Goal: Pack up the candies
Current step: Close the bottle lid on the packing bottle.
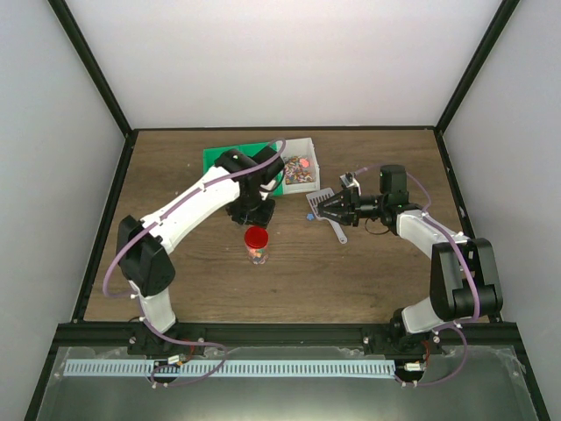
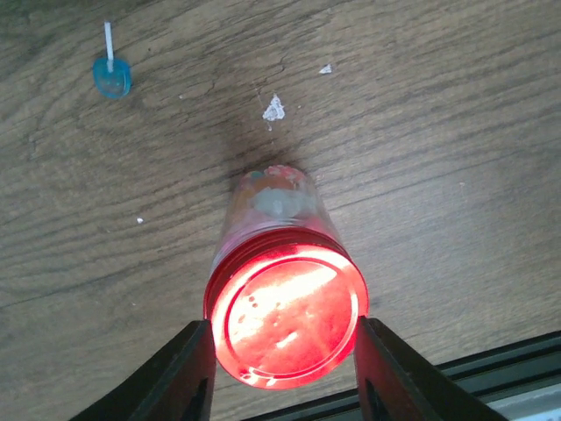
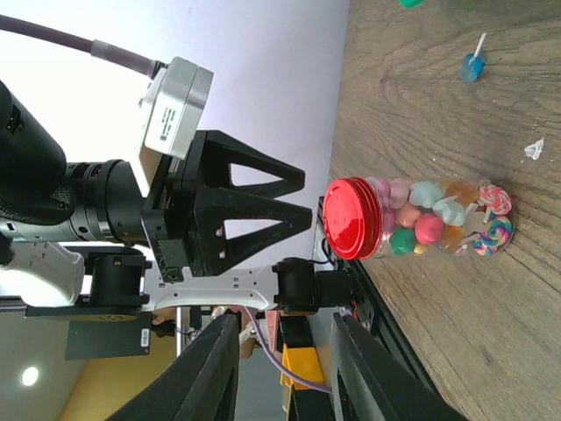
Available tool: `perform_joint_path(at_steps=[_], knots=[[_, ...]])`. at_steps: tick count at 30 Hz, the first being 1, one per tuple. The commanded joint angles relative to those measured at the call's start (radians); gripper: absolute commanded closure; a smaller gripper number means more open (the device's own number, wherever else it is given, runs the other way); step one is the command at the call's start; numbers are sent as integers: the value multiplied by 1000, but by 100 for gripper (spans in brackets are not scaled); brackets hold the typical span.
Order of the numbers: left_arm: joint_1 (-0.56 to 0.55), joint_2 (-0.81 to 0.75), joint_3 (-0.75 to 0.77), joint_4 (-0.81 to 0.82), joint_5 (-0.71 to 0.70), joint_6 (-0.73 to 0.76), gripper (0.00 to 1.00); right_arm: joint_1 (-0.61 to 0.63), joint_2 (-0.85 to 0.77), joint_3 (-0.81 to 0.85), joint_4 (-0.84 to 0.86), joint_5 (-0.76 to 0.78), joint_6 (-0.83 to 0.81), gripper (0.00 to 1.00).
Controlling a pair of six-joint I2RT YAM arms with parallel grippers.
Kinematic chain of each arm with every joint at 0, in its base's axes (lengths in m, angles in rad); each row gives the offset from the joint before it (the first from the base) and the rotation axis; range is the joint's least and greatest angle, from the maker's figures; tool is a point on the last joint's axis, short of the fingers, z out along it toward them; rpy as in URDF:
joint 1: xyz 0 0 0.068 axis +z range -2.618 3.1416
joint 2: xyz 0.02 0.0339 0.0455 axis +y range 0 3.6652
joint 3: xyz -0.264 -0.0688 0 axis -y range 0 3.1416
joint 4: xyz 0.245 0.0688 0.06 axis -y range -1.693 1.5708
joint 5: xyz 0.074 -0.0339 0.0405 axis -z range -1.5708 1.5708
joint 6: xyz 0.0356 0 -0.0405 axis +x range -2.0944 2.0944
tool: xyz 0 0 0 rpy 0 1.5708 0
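Note:
A clear jar [image 3: 438, 224] of mixed candies [image 3: 428, 230] stands mid-table under a round red lid [image 2: 287, 316]. My left gripper [image 2: 285, 351] hangs straight over the lid [image 1: 255, 237], and its fingertips [image 2: 203, 338] are still a little above it. More candies [image 1: 299, 169] lie in a white box [image 1: 302, 143] at the back. My right gripper [image 3: 282, 368] is turned on its side to the right of the jar. Its jaws stand apart with nothing between them. In the top view it hovers by a grey scoop [image 1: 337, 230].
A green board [image 1: 230, 156] lies left of the white box. A small blue lollipop [image 2: 112, 77] and white crumbs [image 2: 273, 109] lie on the wood beyond the jar. The table's black front rail [image 2: 517, 355] runs well behind the left fingers.

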Motion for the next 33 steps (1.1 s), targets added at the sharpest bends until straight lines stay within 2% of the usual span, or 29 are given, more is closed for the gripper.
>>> perform_joint_path(at_steps=[1, 14, 24, 33], knots=[[-4, -21, 21, -5, 17, -6, 60, -9, -11, 11, -18, 7, -16, 69], [-3, -24, -76, -5, -24, -8, 85, -9, 21, 20, -25, -2, -24, 69], [-3, -41, -162, 17, -21, -3, 86, -9, 38, 30, -32, 0, -23, 69], [-3, -18, -47, -5, -15, -2, 85, -9, 31, 26, -34, -1, -27, 69]])
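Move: The red lid on the upright packing bottle lies about 4 cm below the left hand and 2 cm back, level with it sideways. On the table some 17 cm below, the blue lollipop is about 8 cm ahead and 5 cm left, and the white scoop 9 cm ahead and 17 cm right; the green tray is 20 cm ahead and 3 cm left, 15 cm below. From the right hand the lid is some 15 cm left, 4 cm back and 8 cm lower. Shut the left gripper from half open to nearly closed above the red lid, then bring the fingertips down about 3 cm towards its top while easing 2 cm back and 2 cm left, tipping the hand slightly. Stop with the closed tips just at the lid, left of its middle, and finish by letting the hand up about half a centimetre. ##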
